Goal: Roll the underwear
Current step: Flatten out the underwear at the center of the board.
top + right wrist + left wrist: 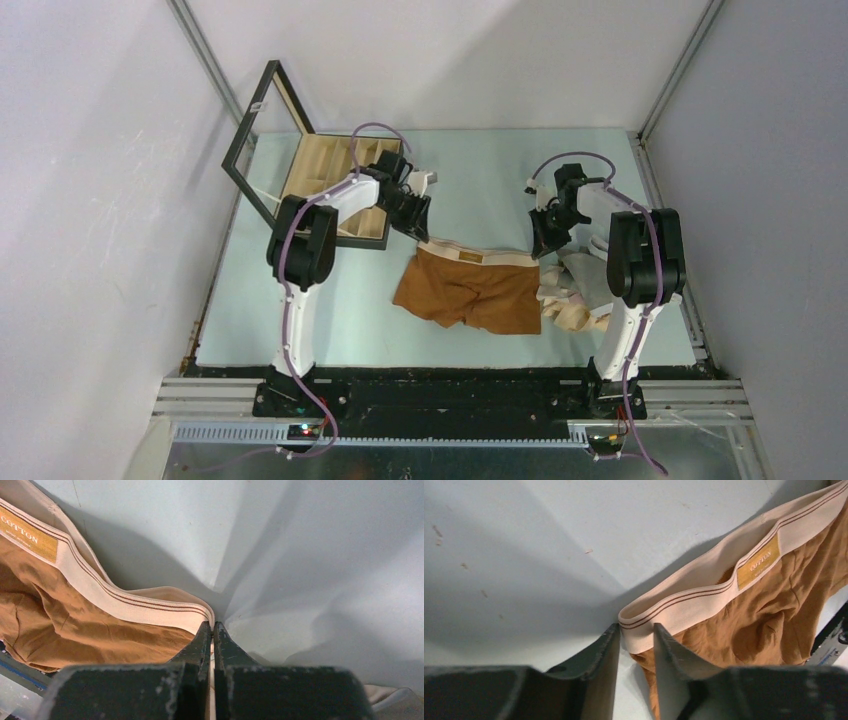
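Note:
A rust-brown underwear (470, 290) with a cream waistband lies flat mid-table, waistband toward the far side. My left gripper (412, 228) hangs over its left waistband corner. In the left wrist view the jaws (636, 626) stand apart and straddle the folded end of the waistband (684, 602), with bare table showing between them. My right gripper (545, 245) is at the right waistband corner. In the right wrist view its fingers (214, 624) are pressed together on the edge of the cream band (150, 611). More underwear, beige (572, 312) and grey (590, 272), is heaped at the right.
A black-framed wooden box with compartments (335, 185) stands at the back left, its lid (255, 140) raised, close beside the left arm. White walls close in the pale blue table (480, 170) on three sides.

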Tool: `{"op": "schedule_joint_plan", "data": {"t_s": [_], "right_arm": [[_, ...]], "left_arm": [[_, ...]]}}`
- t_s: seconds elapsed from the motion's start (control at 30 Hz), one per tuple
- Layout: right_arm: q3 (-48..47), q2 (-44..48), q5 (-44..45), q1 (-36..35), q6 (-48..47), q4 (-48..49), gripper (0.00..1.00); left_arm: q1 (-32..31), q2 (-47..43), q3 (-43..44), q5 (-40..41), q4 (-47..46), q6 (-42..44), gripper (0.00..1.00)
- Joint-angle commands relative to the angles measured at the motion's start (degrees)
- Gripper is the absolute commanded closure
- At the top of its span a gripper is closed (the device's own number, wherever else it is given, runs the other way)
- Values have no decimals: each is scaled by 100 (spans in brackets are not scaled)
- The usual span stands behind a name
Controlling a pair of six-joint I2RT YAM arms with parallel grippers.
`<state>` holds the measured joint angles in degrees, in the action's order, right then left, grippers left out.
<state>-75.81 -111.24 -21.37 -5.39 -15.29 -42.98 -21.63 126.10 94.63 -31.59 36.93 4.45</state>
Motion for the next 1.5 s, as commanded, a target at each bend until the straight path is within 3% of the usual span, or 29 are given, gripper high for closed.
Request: {"op": "schedule_joint_plan", "data": {"t_s": [0.0, 0.23, 0.4, 0.5, 0.7, 1.07, 1.27, 1.47], "right_arm": [[5, 198, 62, -21, -96, 52, 100], [-23, 329, 107, 3, -104, 64, 100], [-231, 845, -400, 178, 75, 65, 100], [-333, 1436, -740, 173, 184, 93, 100], [-208, 2446, -1088, -116, 782, 94, 100], [758, 4520, -1174, -920, 901, 59, 100], [1235, 5561, -1676, -1471, 1147, -34, 100], [1751, 6322, -2497, -1895, 1278, -60, 100]], "left_arm": [[-21, 118, 89, -332, 173, 135, 67], [-2, -114, 55, 257, 91, 48, 90], [155, -1452, -723, 427, -411, -229, 99], [239, -2548, -1606, 544, -1300, -478, 100], [236, -4620, -3022, 716, -2086, -909, 100], [110, -6803, -4268, 1295, -1625, -701, 100], [113, -7866, -4454, 721, -1067, -657, 100], [221, -8635, -4806, -441, -895, -970, 100]]}}
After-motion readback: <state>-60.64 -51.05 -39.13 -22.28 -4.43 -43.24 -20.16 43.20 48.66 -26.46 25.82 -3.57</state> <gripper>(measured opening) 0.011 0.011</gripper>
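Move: The left corner of the underwear's waistband sits between my open left fingertips, about 1 cm below their closing point. From that hand the waistband label lies some 10 cm to the right and 4 cm back, and the wooden box's middle some 16 cm left and 10 cm ahead. My right hand already pinches the right corner; from it the left corner is roughly 24 cm left and 4 cm ahead, the clothes pile some 11 cm right and 5 cm back. I shut my left fingers on the waistband's left corner while my right hand keeps its pinch on the other corner. Then I raise both hands quickly off the board, mostly straight up at first, then drawing back towards my bases and drifting left, ending some 24 cm higher and 17 cm back, fingertips swung outward by about 40 degrees. ##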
